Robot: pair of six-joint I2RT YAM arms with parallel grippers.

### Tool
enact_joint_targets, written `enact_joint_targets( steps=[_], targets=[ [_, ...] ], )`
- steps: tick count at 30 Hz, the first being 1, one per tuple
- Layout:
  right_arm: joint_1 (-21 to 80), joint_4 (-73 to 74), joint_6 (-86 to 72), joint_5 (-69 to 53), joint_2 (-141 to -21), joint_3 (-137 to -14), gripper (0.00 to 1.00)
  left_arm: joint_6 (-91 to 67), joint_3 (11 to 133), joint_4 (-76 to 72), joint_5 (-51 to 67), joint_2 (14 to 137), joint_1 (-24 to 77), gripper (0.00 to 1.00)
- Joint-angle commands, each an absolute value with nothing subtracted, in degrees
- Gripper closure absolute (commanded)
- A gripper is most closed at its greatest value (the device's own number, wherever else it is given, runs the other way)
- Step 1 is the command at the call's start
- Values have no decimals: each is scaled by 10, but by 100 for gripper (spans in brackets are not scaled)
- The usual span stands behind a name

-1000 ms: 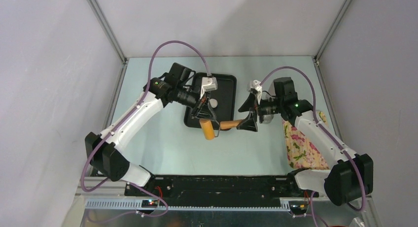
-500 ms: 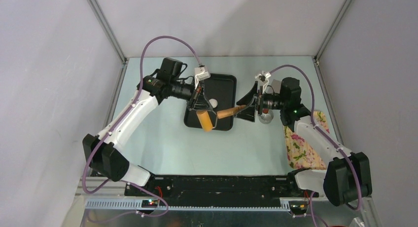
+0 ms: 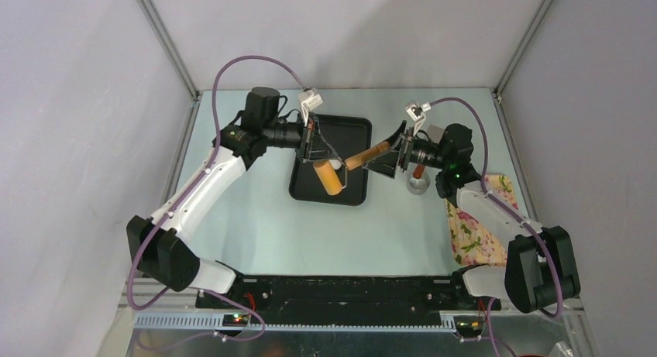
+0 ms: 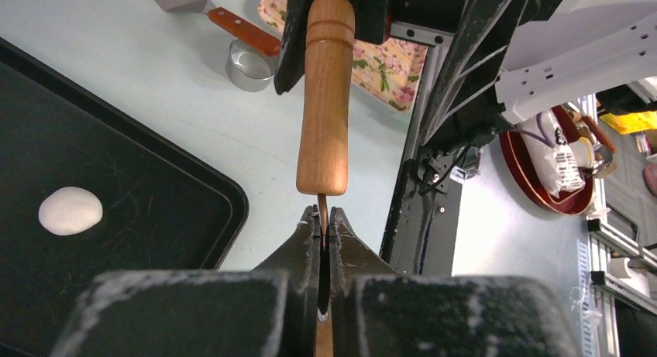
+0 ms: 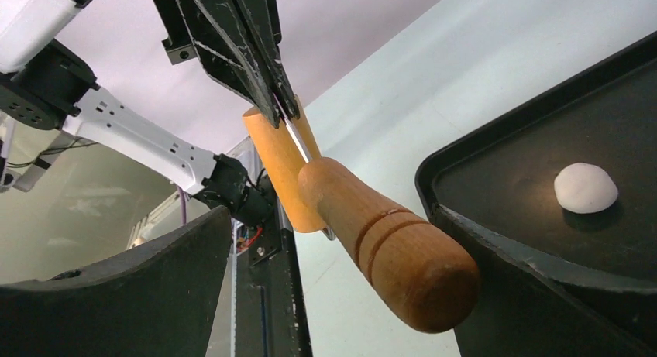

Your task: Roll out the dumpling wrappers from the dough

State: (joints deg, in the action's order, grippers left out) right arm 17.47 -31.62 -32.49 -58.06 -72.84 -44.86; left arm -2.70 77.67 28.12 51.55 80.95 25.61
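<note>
The dough is a small white lump lying on the black tray, also seen in the right wrist view. My left gripper is shut on the thin metal rod of a rolling pin, between its pale roller and its wooden handle. The roller hangs over the tray beside the dough. My right gripper is open, and the handle's end lies between its wide-spread fingers.
A round steel cup stands on the table right of the tray, with a red-handled spatula beside it. A floral cloth lies at the right. My right arm hangs above the cup.
Both grippers moved away from the arm bases. The rolling pin went with them, from the tray's near edge to over the tray, its handle now slanting up to the right.
</note>
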Motion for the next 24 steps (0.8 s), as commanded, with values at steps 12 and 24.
enact_joint_targets(
  steps=[12,24],
  targets=[
    [219,-468,-456,-589,-763,-447,2,-89,749,173,554,791,256,100],
    [231,-484,-473,-580,-764,-447,39,-107,741,152,544,797,257,100]
  ],
)
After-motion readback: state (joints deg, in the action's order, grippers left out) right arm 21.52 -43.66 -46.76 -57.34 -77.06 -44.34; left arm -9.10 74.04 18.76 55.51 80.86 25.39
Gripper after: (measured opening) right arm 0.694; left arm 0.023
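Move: The roller's handle lies with its middle about 4 cm to the right hand's left, 2 cm back and 1 cm lower; its butt already reaches between the open fingers. From that hand, the roller's drum is some 14 cm left and 8 cm back, about level; the dough ball sits 12 cm left, 3 cm ahead, 15 cm below. From the left hand, the handle is about 7 cm right, 2 cm ahead and 1 cm higher. With the left fingers still pinching the roller's wire stem and that hand nearly in place, the right hand slides about 2.5 cm left along the handle, easing back and up about 1 cm each and turning slightly. Late on, its wide-open fingers start closing around the wood, to roughly two thirds open; no grip can be seen yet. ##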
